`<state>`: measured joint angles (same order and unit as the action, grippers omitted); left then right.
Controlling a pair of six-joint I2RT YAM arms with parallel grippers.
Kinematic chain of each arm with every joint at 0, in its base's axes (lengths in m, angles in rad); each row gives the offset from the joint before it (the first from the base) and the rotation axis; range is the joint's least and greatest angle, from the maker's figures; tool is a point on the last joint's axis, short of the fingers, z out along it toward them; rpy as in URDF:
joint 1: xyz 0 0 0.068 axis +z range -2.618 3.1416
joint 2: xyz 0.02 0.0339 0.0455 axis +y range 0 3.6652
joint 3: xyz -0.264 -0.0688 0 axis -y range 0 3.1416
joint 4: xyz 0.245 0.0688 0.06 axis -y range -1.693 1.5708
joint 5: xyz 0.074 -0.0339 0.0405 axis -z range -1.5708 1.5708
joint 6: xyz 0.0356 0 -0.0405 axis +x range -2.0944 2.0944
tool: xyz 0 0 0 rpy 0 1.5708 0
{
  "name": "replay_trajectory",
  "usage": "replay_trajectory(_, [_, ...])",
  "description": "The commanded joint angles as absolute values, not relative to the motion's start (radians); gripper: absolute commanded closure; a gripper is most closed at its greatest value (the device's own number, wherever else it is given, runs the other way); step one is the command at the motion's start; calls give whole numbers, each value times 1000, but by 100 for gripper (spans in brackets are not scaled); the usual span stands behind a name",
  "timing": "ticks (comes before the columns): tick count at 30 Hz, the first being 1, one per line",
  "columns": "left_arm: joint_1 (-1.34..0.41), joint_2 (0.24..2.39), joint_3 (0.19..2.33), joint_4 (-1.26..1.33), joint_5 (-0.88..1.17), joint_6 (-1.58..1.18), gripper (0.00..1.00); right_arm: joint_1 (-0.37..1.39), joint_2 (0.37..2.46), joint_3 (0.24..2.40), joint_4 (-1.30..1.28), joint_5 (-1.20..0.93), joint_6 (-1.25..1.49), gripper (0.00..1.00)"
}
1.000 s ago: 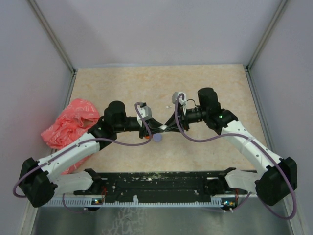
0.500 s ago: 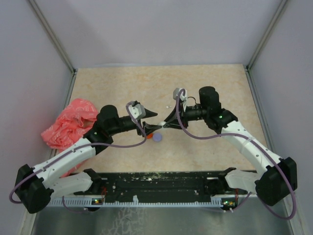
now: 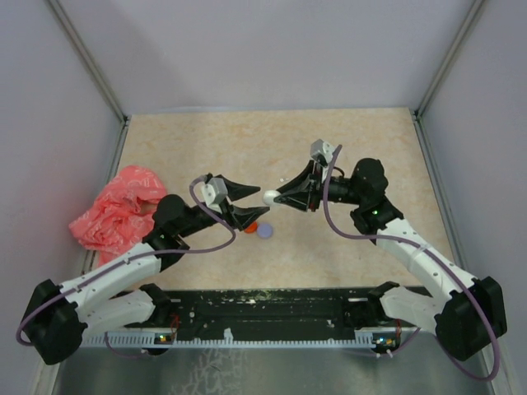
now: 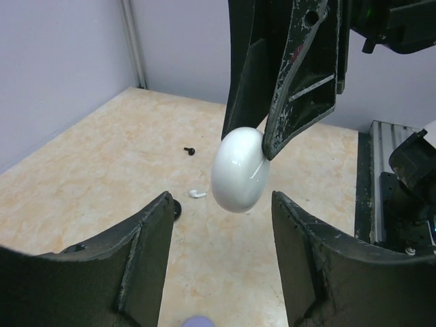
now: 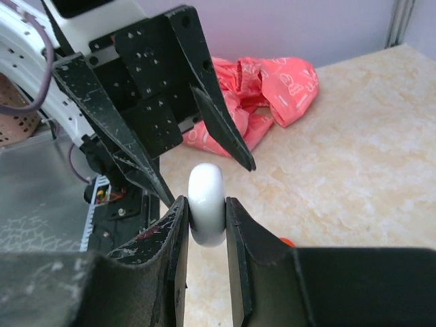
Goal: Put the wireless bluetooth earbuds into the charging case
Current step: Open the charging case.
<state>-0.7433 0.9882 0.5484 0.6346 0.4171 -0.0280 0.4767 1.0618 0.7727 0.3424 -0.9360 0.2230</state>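
The charging case [image 3: 271, 197] is a glossy white oval, closed, held off the table. My right gripper [image 3: 280, 197] is shut on it; in the right wrist view the case [image 5: 206, 204] stands on edge between the two pads of the gripper [image 5: 206, 201]. My left gripper [image 3: 263, 202] faces it from the left, open, with nothing between its fingers [image 4: 221, 201]; the case [image 4: 237, 170] hangs just beyond the tips. One white earbud [image 4: 197, 194] lies on the table under the case, and a tiny black bit [image 4: 190, 150] lies farther back.
A crumpled pink bag [image 3: 115, 206] lies at the left wall. A lilac disc [image 3: 264, 233] and an orange-red bit [image 3: 251, 228] sit on the table below the grippers. A black rail [image 3: 263, 309] runs along the near edge, and grey walls stand on three sides.
My left gripper has opened and drawn back to the left, off the case. The right gripper has kept the case and shifted slightly up.
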Motion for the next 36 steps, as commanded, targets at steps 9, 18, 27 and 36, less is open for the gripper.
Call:
replay_trajectory(9, [-700, 1079, 529, 893, 613, -251, 47, 489, 1069, 744, 675, -1025, 387, 100])
replay_trajectory(18, [-687, 1095, 508, 1022, 660, -360, 51, 496, 1077, 733, 674, -1037, 360, 100])
replay_trajectory(27, [-684, 1148, 518, 1088, 701, -429, 57, 509, 1082, 733, 684, -1043, 351, 100])
replay_trajectory(36, [-683, 1153, 517, 1090, 699, -440, 82, 510, 1066, 724, 700, -1041, 351, 100])
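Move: The white charging case, closed and already pinched in the right fingertips, sits about 1 cm left of the right hand point and level with it. From the open left hand it lies some 4 cm to the right, about 1 cm back and 1 cm lower. On the table roughly 27 cm below the left hand, the purple disc is about 6 cm ahead and 1 cm right, the orange disc about 8 cm ahead and 3 cm left. The charging case, still pinched by the right hand, is carried back and up, each by about 2 cm, turning slightly counter-clockwise. The left hand draws back some 3 cm while edging right and up towards the case, its wrist turning clockwise by roughly 15 degrees; its fingers close around the free end and pinch it. ##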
